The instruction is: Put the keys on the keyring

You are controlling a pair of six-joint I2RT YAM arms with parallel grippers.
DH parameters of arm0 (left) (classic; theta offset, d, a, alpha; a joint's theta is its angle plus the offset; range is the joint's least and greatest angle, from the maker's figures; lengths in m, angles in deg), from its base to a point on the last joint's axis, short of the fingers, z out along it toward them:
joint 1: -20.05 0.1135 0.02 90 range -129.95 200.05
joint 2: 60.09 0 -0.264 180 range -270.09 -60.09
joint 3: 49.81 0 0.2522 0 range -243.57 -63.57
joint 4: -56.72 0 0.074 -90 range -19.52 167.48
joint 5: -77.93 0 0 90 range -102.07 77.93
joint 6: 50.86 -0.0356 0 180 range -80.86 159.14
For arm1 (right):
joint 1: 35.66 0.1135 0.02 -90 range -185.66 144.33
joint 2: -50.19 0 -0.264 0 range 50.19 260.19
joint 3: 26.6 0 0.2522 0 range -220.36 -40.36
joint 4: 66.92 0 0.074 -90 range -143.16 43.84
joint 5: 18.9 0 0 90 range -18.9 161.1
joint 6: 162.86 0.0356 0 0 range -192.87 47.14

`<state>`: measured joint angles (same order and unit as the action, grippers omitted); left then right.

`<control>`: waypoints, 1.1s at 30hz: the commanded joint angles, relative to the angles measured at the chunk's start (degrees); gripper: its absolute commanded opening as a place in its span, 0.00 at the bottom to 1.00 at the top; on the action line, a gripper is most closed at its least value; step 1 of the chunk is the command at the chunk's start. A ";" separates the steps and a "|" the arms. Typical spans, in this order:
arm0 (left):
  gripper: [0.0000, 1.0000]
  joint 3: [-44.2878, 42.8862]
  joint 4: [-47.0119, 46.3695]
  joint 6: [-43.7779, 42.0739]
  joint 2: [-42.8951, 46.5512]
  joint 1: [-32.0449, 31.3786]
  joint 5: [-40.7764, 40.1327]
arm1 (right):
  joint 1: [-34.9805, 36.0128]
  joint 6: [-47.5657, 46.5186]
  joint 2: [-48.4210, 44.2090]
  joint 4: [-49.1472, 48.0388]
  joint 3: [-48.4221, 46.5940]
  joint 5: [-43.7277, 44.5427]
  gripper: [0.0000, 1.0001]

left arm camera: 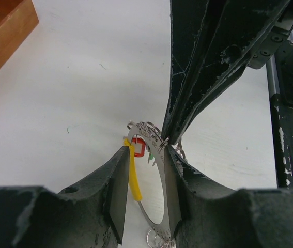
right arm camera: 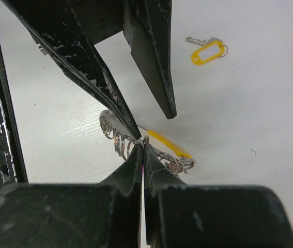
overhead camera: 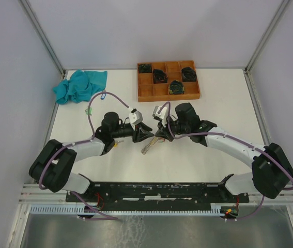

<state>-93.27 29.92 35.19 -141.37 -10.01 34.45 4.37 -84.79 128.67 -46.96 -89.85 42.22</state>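
The keyring (left arm camera: 162,183) is a large oval metal loop with a yellow sleeve (left arm camera: 134,178), a red tag (left arm camera: 139,147) and several small rings hanging from it. It sits mid-table between the two arms (overhead camera: 150,146). My left gripper (left arm camera: 147,151) is part open at the oval, not gripping it. My right gripper (right arm camera: 143,147) is shut on one of the small rings at the loop's edge, and its fingertips (left arm camera: 167,138) reach in from above in the left wrist view. A yellow-tagged key (right arm camera: 207,52) lies loose on the table beyond the grippers.
A wooden tray (overhead camera: 168,96) with black coiled bundles stands at the back centre. A teal cloth (overhead camera: 79,85) lies at the back left. A blue-tagged key (overhead camera: 103,95) and a green-tagged key (overhead camera: 89,110) lie near the cloth.
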 commanded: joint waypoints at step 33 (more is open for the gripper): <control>0.10 -1.89 6.77 -13.90 3.34 -1.31 6.57 | -0.11 -6.23 2.64 -0.44 -4.85 -9.81 0.01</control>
<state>-92.98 36.37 25.27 -139.14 -11.19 36.81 4.08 -89.92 130.92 -47.05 -91.91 35.25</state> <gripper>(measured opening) 0.135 0.015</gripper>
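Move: The keyring's top end, still pinched in the shut right fingertips, is about 1 cm back, 1 cm right and 1 cm below the left hand point; the bundle hangs under it, about 2 cm back and 5 cm down from the left hand. On the table some 13 cm below the left hand, a yellow-tagged key lies 9 cm ahead and 8 cm to the left, another level with it and 16 cm left. From the right hand, the held end is right at its pads, about 1 cm down. Sinking about 1.5 cm, the half-open left hand settles around the keyring's top end, then lifts slightly and draws back roughly 1.5 cm as its fingers close most of the way, right against the right fingertips. The right hand keeps its pinch, easing about 1 cm left towards the left hand and turning some 10 degrees counter-clockwise. ##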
